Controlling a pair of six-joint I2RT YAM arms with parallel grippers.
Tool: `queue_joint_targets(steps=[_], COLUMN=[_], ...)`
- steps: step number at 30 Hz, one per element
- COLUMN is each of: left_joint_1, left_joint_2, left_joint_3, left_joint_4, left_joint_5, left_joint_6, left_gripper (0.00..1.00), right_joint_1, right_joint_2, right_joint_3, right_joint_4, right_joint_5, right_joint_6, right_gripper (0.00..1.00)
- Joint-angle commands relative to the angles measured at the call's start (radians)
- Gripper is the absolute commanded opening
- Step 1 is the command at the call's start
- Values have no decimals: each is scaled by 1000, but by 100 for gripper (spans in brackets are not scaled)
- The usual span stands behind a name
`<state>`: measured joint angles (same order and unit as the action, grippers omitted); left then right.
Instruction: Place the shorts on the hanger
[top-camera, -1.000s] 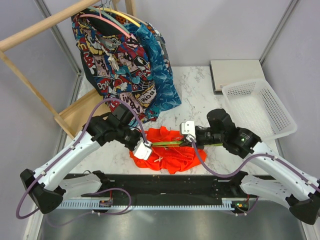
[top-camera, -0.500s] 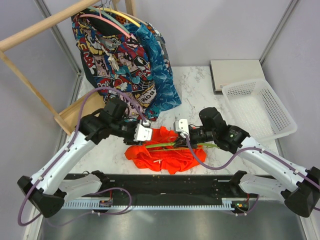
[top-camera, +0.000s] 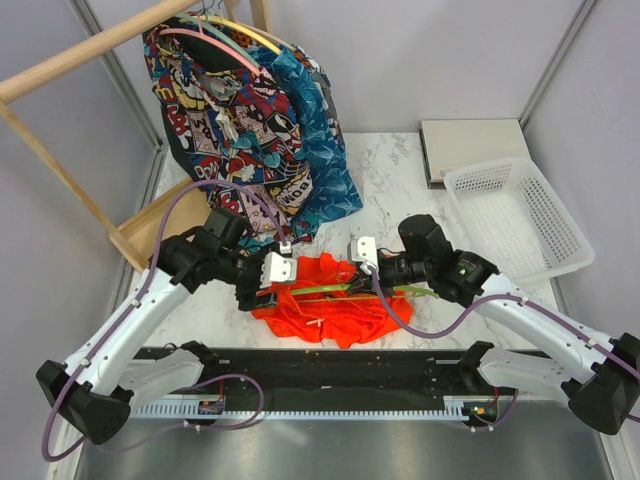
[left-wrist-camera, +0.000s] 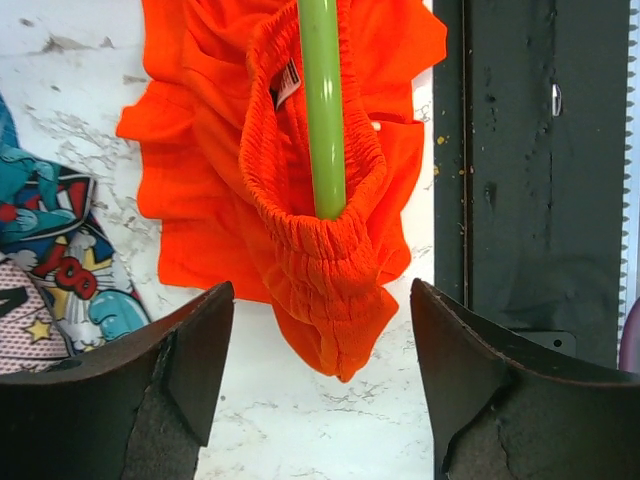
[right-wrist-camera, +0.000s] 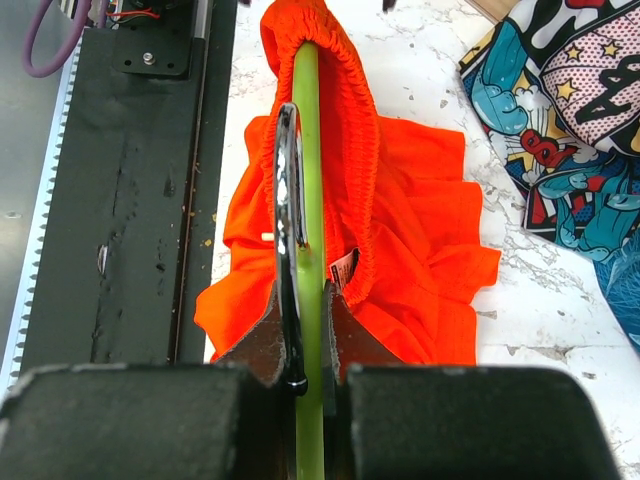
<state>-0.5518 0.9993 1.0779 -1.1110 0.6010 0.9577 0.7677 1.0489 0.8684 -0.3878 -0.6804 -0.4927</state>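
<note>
The orange-red shorts (top-camera: 322, 308) lie bunched on the marble near the front edge. The lime-green hanger (top-camera: 335, 289) runs through their elastic waistband. In the left wrist view, the waistband (left-wrist-camera: 330, 235) wraps over the end of the hanger's arm (left-wrist-camera: 322, 110). My left gripper (top-camera: 262, 284) is open just left of the shorts, its fingers either side of the waistband end (left-wrist-camera: 320, 285) without touching it. My right gripper (top-camera: 366, 268) is shut on the hanger (right-wrist-camera: 308, 150) beside its metal hook (right-wrist-camera: 287, 180), with the shorts (right-wrist-camera: 410, 240) draped along the arm.
A comic-print garment (top-camera: 225, 110) and a blue patterned one (top-camera: 322, 150) hang from a wooden rack (top-camera: 90, 50) at the back left. A white basket (top-camera: 515, 215) and a grey slab (top-camera: 470, 145) sit at the right. A black base strip (top-camera: 330, 365) lines the near edge.
My left gripper has opened, let go of the shorts' waistband and drawn back to the left. The right gripper carried the hanger slightly left, then held still.
</note>
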Motion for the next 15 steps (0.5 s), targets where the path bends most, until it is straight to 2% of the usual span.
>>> queue_joint_targets(steps=[1,4,7,10,11,13,14,15], left_joint_1=[-5,-54,-62,-65,-69,-71,-69,-69], left_joint_2=[16,48,82,91,97,99,94,90], left_joint_3=[-45,-76,-73,-65,-65,-73,-76,-82], left_joint_4=[114,164,198,226,232,235,243,244], left_joint_5=[-1,-26,-9,31,34,25,11,-13], left_joint_6=[-73,-83,-126,-175,-181,-200,-209,-220], left_gripper=[78,77,68,50,32,9,2,2], right_joint_1=[-4,-2,-2,-2,-4,-2,-2,-2], right_joint_2=[-4,-4,-1,6,8,10,7,5], right_joint_3=[53,60,69,75,76,84,87,89], right_joint_4=[96,110,119,139,148,164,162,156], right_joint_5=[-57,-54,-51,-47,-45,-31,-24,5], right_joint_6=[19,28,25,39,55,75,83,115], right_gripper=[0,0,0,0,0,0,0,13])
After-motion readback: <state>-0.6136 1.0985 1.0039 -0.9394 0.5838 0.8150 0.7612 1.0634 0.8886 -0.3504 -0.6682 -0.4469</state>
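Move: The left end of the shorts' waistband stands about 3 cm to the right of the open left gripper, 4 cm below and 1 cm ahead. The green hanger's tip, already inside the band, is some 4 cm right, 1 cm ahead and 3 cm below; the white drawstring is about 8 cm right, 4 cm back and 7 cm below. From the right gripper, holding the hanger, that waistband end lies roughly 14 cm left, level fore and aft, 5 cm lower. Lower the left gripper about 3 cm over the waistband's end, swinging right some 2.5 cm and edging a little forward, with its fingers straddling the band. Then shut the fingers and pinch the gathered band at the hanger's tip. Keep the right gripper closed on the hanger, easing up and forward about 1 cm near the end. ##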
